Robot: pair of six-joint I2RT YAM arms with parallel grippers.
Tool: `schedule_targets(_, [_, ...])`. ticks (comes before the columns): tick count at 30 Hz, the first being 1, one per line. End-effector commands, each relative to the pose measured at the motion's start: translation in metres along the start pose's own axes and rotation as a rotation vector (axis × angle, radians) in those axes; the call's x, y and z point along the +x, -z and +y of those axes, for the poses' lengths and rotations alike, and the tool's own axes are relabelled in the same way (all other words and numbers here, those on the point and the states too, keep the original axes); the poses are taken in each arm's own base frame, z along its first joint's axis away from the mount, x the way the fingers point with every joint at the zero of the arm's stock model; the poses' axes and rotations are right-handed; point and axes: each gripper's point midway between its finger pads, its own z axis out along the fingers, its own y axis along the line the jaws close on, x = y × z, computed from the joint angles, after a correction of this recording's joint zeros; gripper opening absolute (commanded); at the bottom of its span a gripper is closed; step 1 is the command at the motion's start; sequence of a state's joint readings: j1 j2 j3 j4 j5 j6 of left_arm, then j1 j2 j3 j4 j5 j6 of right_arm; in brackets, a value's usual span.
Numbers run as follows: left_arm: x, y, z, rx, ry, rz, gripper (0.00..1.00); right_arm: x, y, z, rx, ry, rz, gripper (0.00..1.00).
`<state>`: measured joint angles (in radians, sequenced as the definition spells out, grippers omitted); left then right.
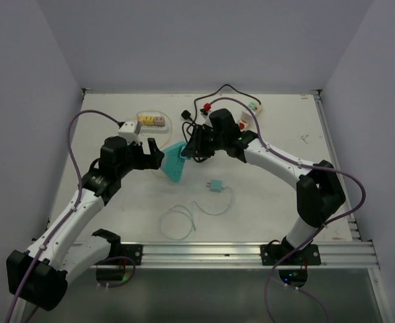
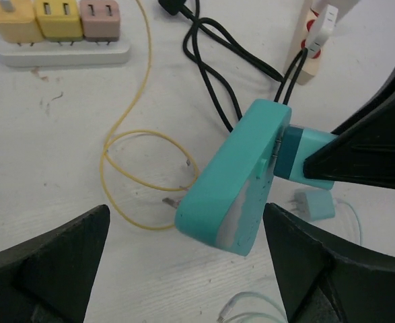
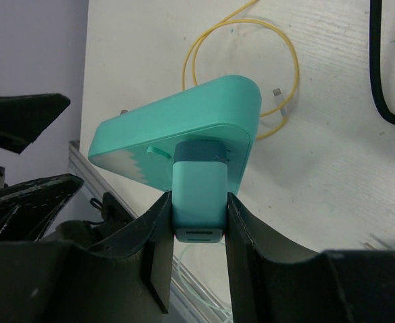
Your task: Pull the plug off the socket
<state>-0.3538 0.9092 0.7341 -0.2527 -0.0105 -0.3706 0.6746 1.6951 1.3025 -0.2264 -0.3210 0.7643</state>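
A teal socket block (image 1: 174,162) hangs tilted just above the table, held up by the plug in it. It also shows in the left wrist view (image 2: 236,182) and the right wrist view (image 3: 184,124). The light teal plug (image 3: 197,192) with a dark teal collar sits in the socket's side; it shows in the left wrist view too (image 2: 303,156). My right gripper (image 3: 197,219) is shut on the plug, also in the top view (image 1: 194,145). My left gripper (image 2: 186,225) is open, its fingers on either side of the socket's free end without touching it (image 1: 158,157).
A white power strip (image 2: 62,52) carrying yellow and pink adapters lies at the back left (image 1: 150,123). A yellow cable (image 2: 124,138) loops under the socket. Black cables (image 2: 214,57) run to another strip (image 1: 248,113). A small teal charger (image 1: 216,186) with a pale cable lies nearer.
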Motion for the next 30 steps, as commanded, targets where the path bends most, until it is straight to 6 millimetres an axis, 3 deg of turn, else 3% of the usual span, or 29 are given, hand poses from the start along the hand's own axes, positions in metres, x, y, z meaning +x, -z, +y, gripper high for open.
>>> schedule_targets(1, [-0.009, -0.003, -0.032, 0.19, -0.124, 0.04, 1.0, -0.003, 0.019, 0.033, -0.149, 0.19, 0.023, 0.0])
schedule_targets(11, [0.008, -0.011, -0.062, 0.38, -0.168, 0.163, 0.9, 0.0, 0.031, 0.046, -0.241, 0.386, 0.038, 0.0])
schedule_targets(22, [0.037, -0.022, -0.059, 0.4, -0.149, 0.277, 0.76, 0.003, 0.035, 0.051, -0.287, 0.457, 0.035, 0.0])
schedule_targets(30, [0.036, -0.031, -0.063, 0.399, -0.106, 0.269, 0.61, 0.006, 0.03, 0.051, -0.277, 0.471, 0.045, 0.0])
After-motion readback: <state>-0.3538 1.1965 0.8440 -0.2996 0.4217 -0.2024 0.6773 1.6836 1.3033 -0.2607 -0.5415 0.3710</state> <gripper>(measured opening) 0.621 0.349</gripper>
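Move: The socket hangs in the air, about 6 cm right of the left hand's open fingers, 1 cm back and 3 cm lower. From that hand the yellow-plug strip lies on the table 13 cm ahead and 5 cm left, the loose cube plug 11 cm back and 19 cm right, both some 17 cm down. The right hand still pinches the plug, the socket's middle 4 cm left, 1 cm back and 2 cm below it. Left hand swings right 6.5 cm, down 4, narrowing its fingers astride the socket that the right turns counter-clockwise. ##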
